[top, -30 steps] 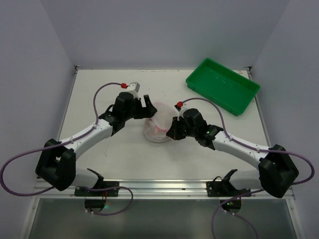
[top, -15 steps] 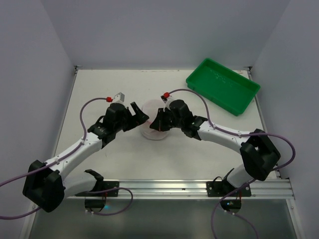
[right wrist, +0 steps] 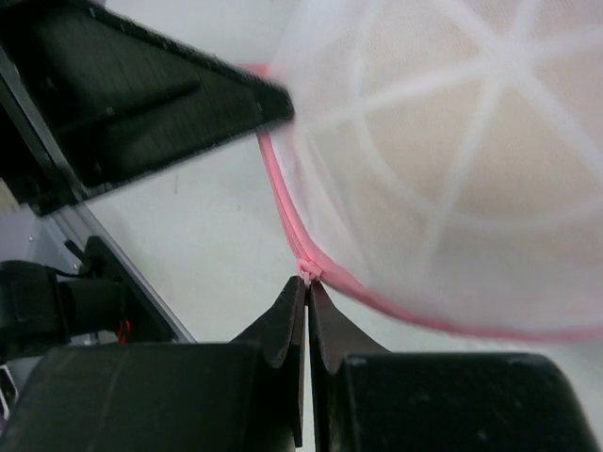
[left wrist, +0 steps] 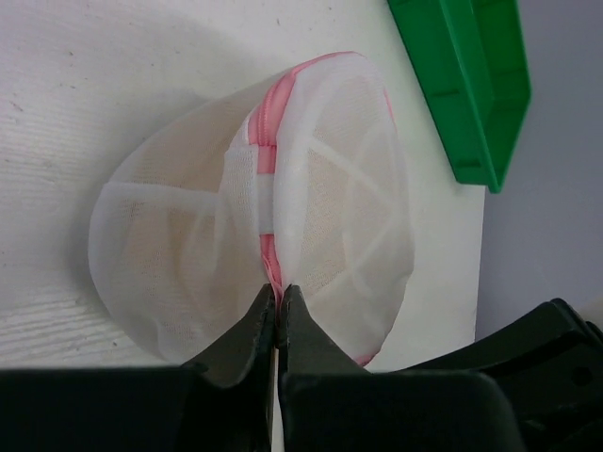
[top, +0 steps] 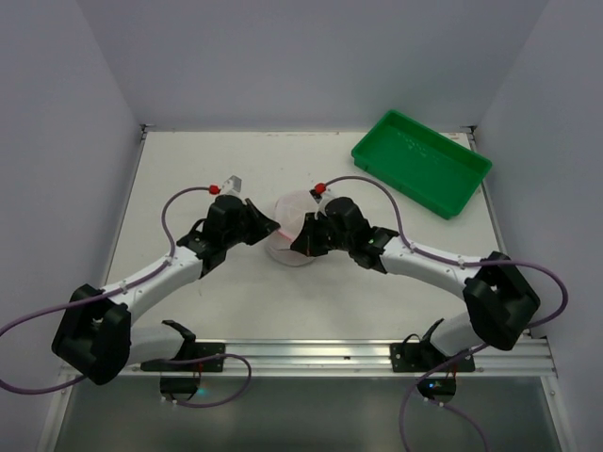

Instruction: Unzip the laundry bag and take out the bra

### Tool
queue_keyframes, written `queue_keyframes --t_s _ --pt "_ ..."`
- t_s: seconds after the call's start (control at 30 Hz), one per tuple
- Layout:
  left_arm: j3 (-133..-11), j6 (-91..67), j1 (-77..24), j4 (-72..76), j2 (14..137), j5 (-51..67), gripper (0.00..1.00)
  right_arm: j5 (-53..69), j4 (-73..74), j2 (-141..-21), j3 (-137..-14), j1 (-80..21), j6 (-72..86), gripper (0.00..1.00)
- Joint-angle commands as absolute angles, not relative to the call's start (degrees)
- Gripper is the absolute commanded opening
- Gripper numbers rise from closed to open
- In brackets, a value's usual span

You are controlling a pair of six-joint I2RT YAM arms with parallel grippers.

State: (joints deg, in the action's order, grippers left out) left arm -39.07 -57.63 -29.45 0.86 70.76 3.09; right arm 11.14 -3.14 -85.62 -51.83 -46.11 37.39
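The laundry bag (top: 288,226), a rounded white mesh pouch with pink zip trim, stands mid-table between both arms. Pale beige fabric, the bra (left wrist: 179,250), shows dimly through the mesh. My left gripper (left wrist: 278,294) is shut, pinching the pink zip trim (left wrist: 267,122) at the bag's near edge; in the top view the left gripper (top: 271,229) meets the bag's left side. My right gripper (right wrist: 308,282) is shut on the small pink zip pull (right wrist: 309,271) at the bag's (right wrist: 452,160) rim, and it (top: 301,245) sits at the bag's front right in the top view.
A green plastic tray (top: 421,162) lies at the back right of the table, and the same tray (left wrist: 468,85) shows beyond the bag in the left wrist view. The left arm's black fingers (right wrist: 151,94) fill the upper left of the right wrist view.
The left gripper, wide open a moment ago, has moved in and closed on the bag's pink trim. The right arm swung left with the bag a second ago and is now moving back right.
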Motion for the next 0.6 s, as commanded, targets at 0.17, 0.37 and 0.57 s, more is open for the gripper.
queue_keyframes --t_s 0.17,0.37,0.57 --pt "-41.39 -46.07 -26.81 1.59 72.33 3.25 0.00 8.08 -0.18 -70.24 -38.50 -37.10 32.27 0.00" --pt "-48.50 -31.65 -24.61 1.15 77.33 7.29 0.00 12.20 -1.40 -69.08 -38.67 -37.52 28.48 0.00" --pt "-52.56 -35.41 -24.17 4.13 80.86 9.59 0.75 17.74 -5.97 -77.59 -46.66 -42.80 34.69 0.00"
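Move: The laundry bag is already pinched in both hands, its middle roughly 3 cm ahead of the left hand, 4 cm to its right and 4 cm below. The white patch in its pink zip is nearer the left fingers' own line, about 4 cm ahead, 3 cm right and 1 cm lower. From the right hand the bag's middle is about 7 cm ahead, level sideways and 4 cm below. The bag's pink edge stays pinched in the right fingers and is drawn to the right, away from the left hand, quickly for about 9 cm and dipping slightly, before that hand eases back some 3 cm left. The left hand first keeps its pinch on the zip side, sinking about 1 cm, then goes about 5 cm forward along the bag, rising a little; its wrist tips up and turns clockwise, roughly 10 degrees each, as the fingers open and let go. ##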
